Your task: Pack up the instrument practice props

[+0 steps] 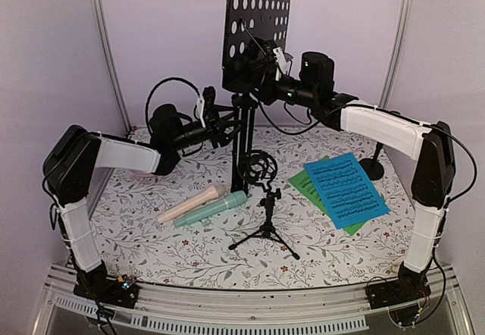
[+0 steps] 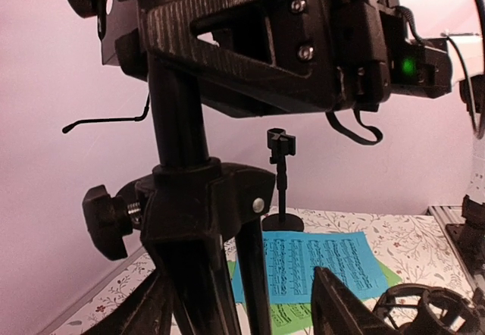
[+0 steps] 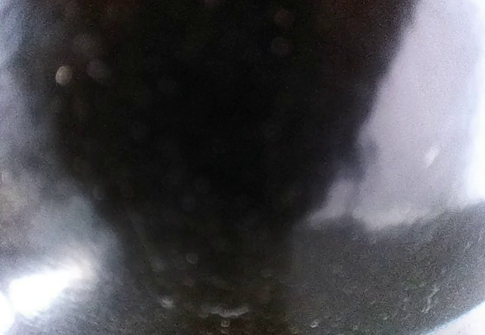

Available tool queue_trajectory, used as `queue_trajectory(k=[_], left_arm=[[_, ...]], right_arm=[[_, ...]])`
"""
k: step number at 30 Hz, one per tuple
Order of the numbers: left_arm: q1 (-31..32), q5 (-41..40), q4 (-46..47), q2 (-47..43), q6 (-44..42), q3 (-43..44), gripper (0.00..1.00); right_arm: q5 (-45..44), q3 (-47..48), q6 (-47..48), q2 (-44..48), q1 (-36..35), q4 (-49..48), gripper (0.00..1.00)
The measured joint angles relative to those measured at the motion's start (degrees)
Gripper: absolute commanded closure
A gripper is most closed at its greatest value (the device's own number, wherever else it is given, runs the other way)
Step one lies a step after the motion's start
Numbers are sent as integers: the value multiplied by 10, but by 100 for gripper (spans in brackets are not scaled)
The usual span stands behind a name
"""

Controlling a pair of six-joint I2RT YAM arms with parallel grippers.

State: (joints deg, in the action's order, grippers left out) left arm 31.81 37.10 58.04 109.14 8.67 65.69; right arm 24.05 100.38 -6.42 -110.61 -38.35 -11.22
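Note:
The black perforated music rack [image 1: 258,13] stands upright at the back on its pole [image 1: 242,134]. My right gripper [image 1: 267,56] is shut on the rack's lower edge; its wrist view shows only a dark blur. My left gripper [image 1: 223,121] is open around the pole by the clamp collar [image 2: 204,206], and its right finger [image 2: 341,305] stands clear of the pole. A beige microphone [image 1: 193,201] and a mint one [image 1: 216,208] lie side by side. A small black tripod [image 1: 267,225] stands in front. A blue sheet [image 1: 346,187] lies on a green one [image 1: 303,183].
A black shock-mount ring [image 1: 258,168] sits on top of the small tripod. A thin black stand on a round base [image 1: 373,167] is at the right rear, beyond the sheets. A flowered cloth [image 1: 151,244] covers the table, and lilac walls close in on three sides.

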Motion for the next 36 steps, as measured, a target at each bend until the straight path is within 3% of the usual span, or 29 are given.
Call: queue_trajectory(k=[9,11,13,14,23,36], left_arm=[[0,0,-2,15,-18,-2,27],[0,0,-2,19,-19,-3,20],[0,-3,-2,20,-19,-9,2],[1,-6,-1,20,-20,-13,1],[9,-95,-2,20,-44,-66,1],[37,-76,4,39,-56,-42,2]], right_arm=[[1,-7,0,4,0,-5,100],[1,-8,0,4,0,-6,100],[1,-8,-1,4,0,-7,100],[1,-8,-1,4,0,-7,100],[1,-12,-1,6,0,-9,100],[0,-13,-2,6,0,-10,100]])
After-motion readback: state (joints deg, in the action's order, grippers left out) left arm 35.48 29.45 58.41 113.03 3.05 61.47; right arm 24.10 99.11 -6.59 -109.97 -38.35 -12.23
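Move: My left hand hovers at the music stand's folded legs: their middle is about 1 cm ahead, 2 cm right and 10 cm below. The small tripod stands some 9 cm back, 8 cm right and 18 cm below. On the table about 27 cm down, the green microphone lies 8 cm left, no farther out, and the pink one 13 cm left, 2 cm ahead. From my right hand, the legs' middle is level, 4 cm left and 20 cm below. I sink my left hand about 6 cm along the stand's folded legs, spreading its part-open fingers to full width, then shift it some 3 cm right and slightly back, bringing the open fingers closer around the leg bundle without shutting them. My right hand stays put and keeps its grip high on the stand. ##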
